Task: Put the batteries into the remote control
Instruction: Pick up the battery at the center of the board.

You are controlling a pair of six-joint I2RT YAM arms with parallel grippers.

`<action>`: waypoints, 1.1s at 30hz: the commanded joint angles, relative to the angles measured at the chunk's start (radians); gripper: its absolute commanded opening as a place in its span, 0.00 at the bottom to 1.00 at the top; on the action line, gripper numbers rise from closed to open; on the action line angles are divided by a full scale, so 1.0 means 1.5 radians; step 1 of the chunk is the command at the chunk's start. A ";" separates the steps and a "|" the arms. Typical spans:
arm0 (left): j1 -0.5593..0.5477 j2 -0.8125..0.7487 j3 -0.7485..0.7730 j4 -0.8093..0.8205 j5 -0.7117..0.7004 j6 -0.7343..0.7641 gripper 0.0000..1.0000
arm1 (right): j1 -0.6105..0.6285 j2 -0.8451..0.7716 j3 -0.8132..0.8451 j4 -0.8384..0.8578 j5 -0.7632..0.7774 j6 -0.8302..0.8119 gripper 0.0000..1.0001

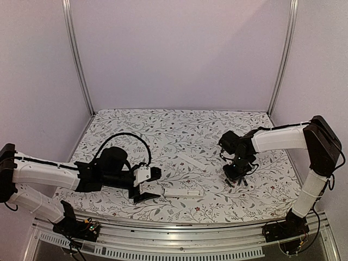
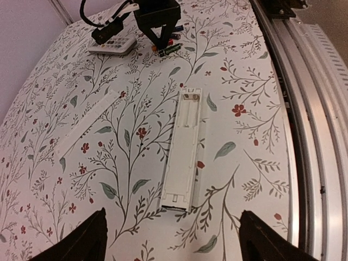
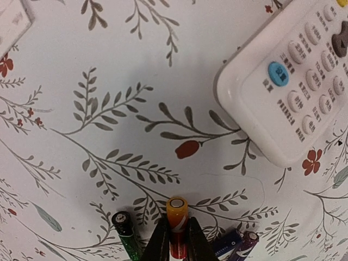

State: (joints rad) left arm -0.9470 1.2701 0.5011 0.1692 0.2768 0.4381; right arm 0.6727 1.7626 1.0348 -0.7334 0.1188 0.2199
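Observation:
The long white remote control [image 2: 182, 152] lies back-up on the flowered cloth, its battery bay uncovered and nothing in it; in the top view the remote control [image 1: 183, 192] sits at front centre. My left gripper [image 2: 174, 242] hovers open just short of its near end, one finger on either side; from above the left gripper [image 1: 152, 185] is left of it. My right gripper [image 3: 176, 224] is shut on a red-and-orange battery [image 3: 176, 209], held close to the cloth. A green-black battery [image 3: 124, 231] lies to its left and blue and purple batteries [image 3: 235, 243] to its right.
A second white remote with buttons [image 3: 293, 92] lies face-up beside the right gripper [image 1: 236, 178]. A narrow white cover strip [image 2: 89, 122] rests on the cloth behind the open remote, also in the top view as the cover strip [image 1: 191, 161]. A metal rail [image 2: 310, 136] runs along the table's near edge.

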 commanded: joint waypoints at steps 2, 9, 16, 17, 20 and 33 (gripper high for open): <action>-0.007 -0.001 0.013 -0.011 -0.007 0.009 0.84 | -0.013 0.045 -0.016 -0.011 0.007 0.001 0.12; -0.004 -0.011 0.012 -0.010 -0.009 0.006 0.84 | -0.014 0.040 -0.010 -0.020 0.003 -0.004 0.00; 0.003 -0.016 0.006 -0.007 -0.005 0.003 0.84 | -0.014 0.004 0.039 -0.050 0.027 -0.024 0.00; 0.003 -0.015 0.004 -0.007 -0.004 0.006 0.84 | -0.014 -0.003 0.049 -0.055 0.028 -0.029 0.00; 0.003 -0.004 0.001 -0.012 0.001 0.014 0.84 | -0.014 -0.018 0.075 -0.064 0.031 -0.047 0.00; 0.009 0.011 0.004 -0.022 -0.050 0.010 0.85 | 0.123 -0.044 0.153 0.018 -0.186 -0.265 0.00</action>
State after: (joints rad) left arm -0.9459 1.2976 0.5022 0.1478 0.2390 0.4633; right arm 0.7563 1.7050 1.2076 -0.7628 -0.0055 -0.0185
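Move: The right gripper's fingertips already stand around the middle of the orange battery. From the right hand, the green battery lies about 2 cm to the left and 1 cm back, and two dark batteries some 4 and 6 cm to the right, about level. The keypad remote is roughly 13 cm ahead and 2 cm right; the open remote control is about 21 cm left and 6 cm back. From the left hand, the orange battery lies roughly 27 cm right, 9 cm ahead and 10 cm below. Hold the right gripper nearly still over the table and squeeze its slightly open fingers tight on the orange battery. Then lift the battery about 6.5 cm, easing forward a little at first before swinging left some 7 cm towards the open remote control, with the wrist turning about 20 degrees counter-clockwise and keeping the grip. ##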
